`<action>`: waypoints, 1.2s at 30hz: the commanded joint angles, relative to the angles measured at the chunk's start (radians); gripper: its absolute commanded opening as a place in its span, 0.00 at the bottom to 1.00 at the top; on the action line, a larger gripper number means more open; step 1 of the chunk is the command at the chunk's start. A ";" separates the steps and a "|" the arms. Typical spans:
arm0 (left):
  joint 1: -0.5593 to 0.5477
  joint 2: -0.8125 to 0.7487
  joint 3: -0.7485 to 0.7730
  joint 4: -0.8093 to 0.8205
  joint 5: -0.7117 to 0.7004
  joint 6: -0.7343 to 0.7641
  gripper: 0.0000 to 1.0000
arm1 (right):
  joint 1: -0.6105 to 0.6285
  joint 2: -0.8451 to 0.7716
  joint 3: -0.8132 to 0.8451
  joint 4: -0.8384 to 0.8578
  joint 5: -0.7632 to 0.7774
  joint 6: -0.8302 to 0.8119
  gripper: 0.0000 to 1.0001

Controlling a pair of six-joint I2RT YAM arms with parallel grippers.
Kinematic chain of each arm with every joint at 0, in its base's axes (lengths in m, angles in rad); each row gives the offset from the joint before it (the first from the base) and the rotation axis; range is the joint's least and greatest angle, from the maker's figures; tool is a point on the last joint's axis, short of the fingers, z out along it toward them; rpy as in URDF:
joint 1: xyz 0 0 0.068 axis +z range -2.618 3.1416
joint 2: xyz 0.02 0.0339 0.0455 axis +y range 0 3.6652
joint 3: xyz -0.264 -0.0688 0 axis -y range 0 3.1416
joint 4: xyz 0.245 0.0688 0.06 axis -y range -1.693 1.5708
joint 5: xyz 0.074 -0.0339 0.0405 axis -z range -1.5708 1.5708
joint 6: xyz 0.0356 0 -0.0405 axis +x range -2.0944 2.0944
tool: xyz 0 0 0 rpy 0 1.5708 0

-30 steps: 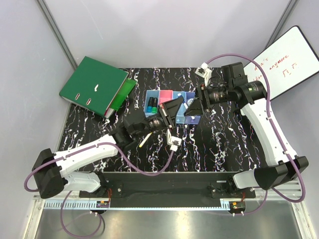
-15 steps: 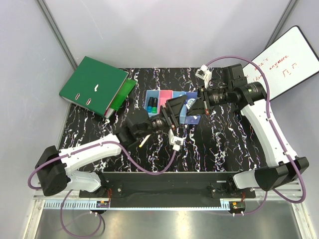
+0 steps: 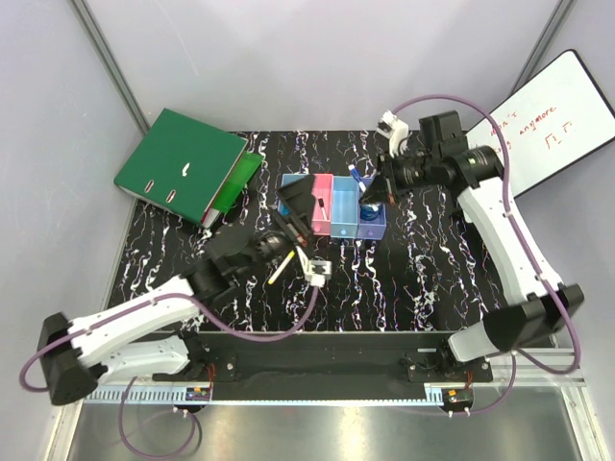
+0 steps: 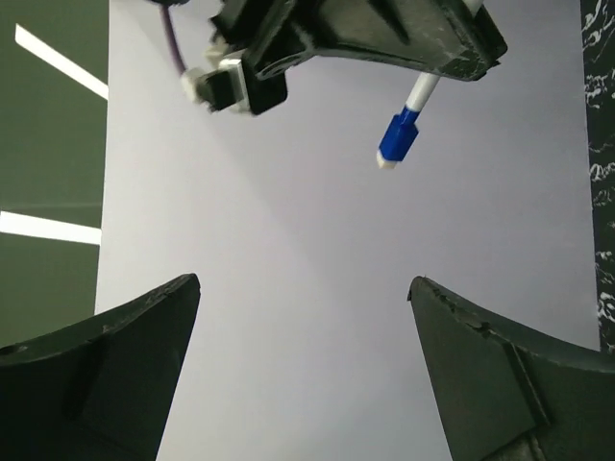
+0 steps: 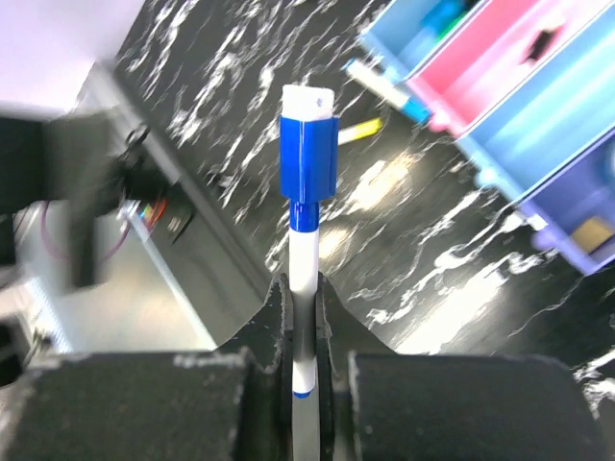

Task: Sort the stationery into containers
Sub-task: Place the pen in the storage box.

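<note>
The row of bins (image 3: 344, 219), light blue, pink, light blue and purple, stands at the table's middle back. It also shows in the right wrist view (image 5: 538, 106). My right gripper (image 3: 373, 192) hangs over the purple end, shut on a white marker with a blue cap (image 3: 357, 177). The marker stands upright between the jaws in the right wrist view (image 5: 307, 163). My left gripper (image 3: 306, 199) is open and empty, raised over the left bins and tilted up. Its camera sees the marker (image 4: 401, 137) above it. A yellow pen (image 3: 279, 269) and a white-and-blue pen (image 5: 384, 86) lie on the table. The blue tin is hidden.
A large green ring binder (image 3: 183, 165) lies at the back left corner. A whiteboard (image 3: 548, 120) leans at the right. The left light blue bin holds green and blue items (image 5: 444, 14). Grey walls enclose the table on three sides.
The two grippers were close together over the bins. The left gripper has drawn back to the left and tilted up, open. The right gripper has risen toward the back with the marker.
</note>
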 commanded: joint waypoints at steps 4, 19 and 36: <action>-0.001 -0.152 0.077 -0.406 -0.332 -0.376 0.99 | 0.019 0.270 0.224 0.147 0.189 0.154 0.00; 0.045 -0.227 0.022 -0.581 -0.350 -0.562 0.99 | 0.064 0.867 0.650 0.197 0.152 0.220 0.00; 0.131 -0.146 0.091 -0.521 -0.271 -0.544 0.99 | 0.093 0.956 0.575 0.211 0.163 0.229 0.00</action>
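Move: The right hand holds the pen high; the pink compartment of the storage box lies roughly 19 cm ahead of it, 10 cm to its left and 29 cm below. The blue marker compartment adjoins it about 9 cm farther left, the light blue one about 8 cm to its right, and the round tub stands some 15 cm to its right. From the empty left hand, the pink compartment lies around 21 cm ahead, 2 cm to the right and 35 cm below. Still pinching the pen, the right hand carries it forward and down in an arc, about 20 cm each way and 10 cm to the left, to above the pink compartment, tipping downward some 15 degrees. It reaches out first, then mostly sinks, and eases to a stop. The left hand, fingers wide open, swings clear to its left, then lower, turning counter-clockwise. ##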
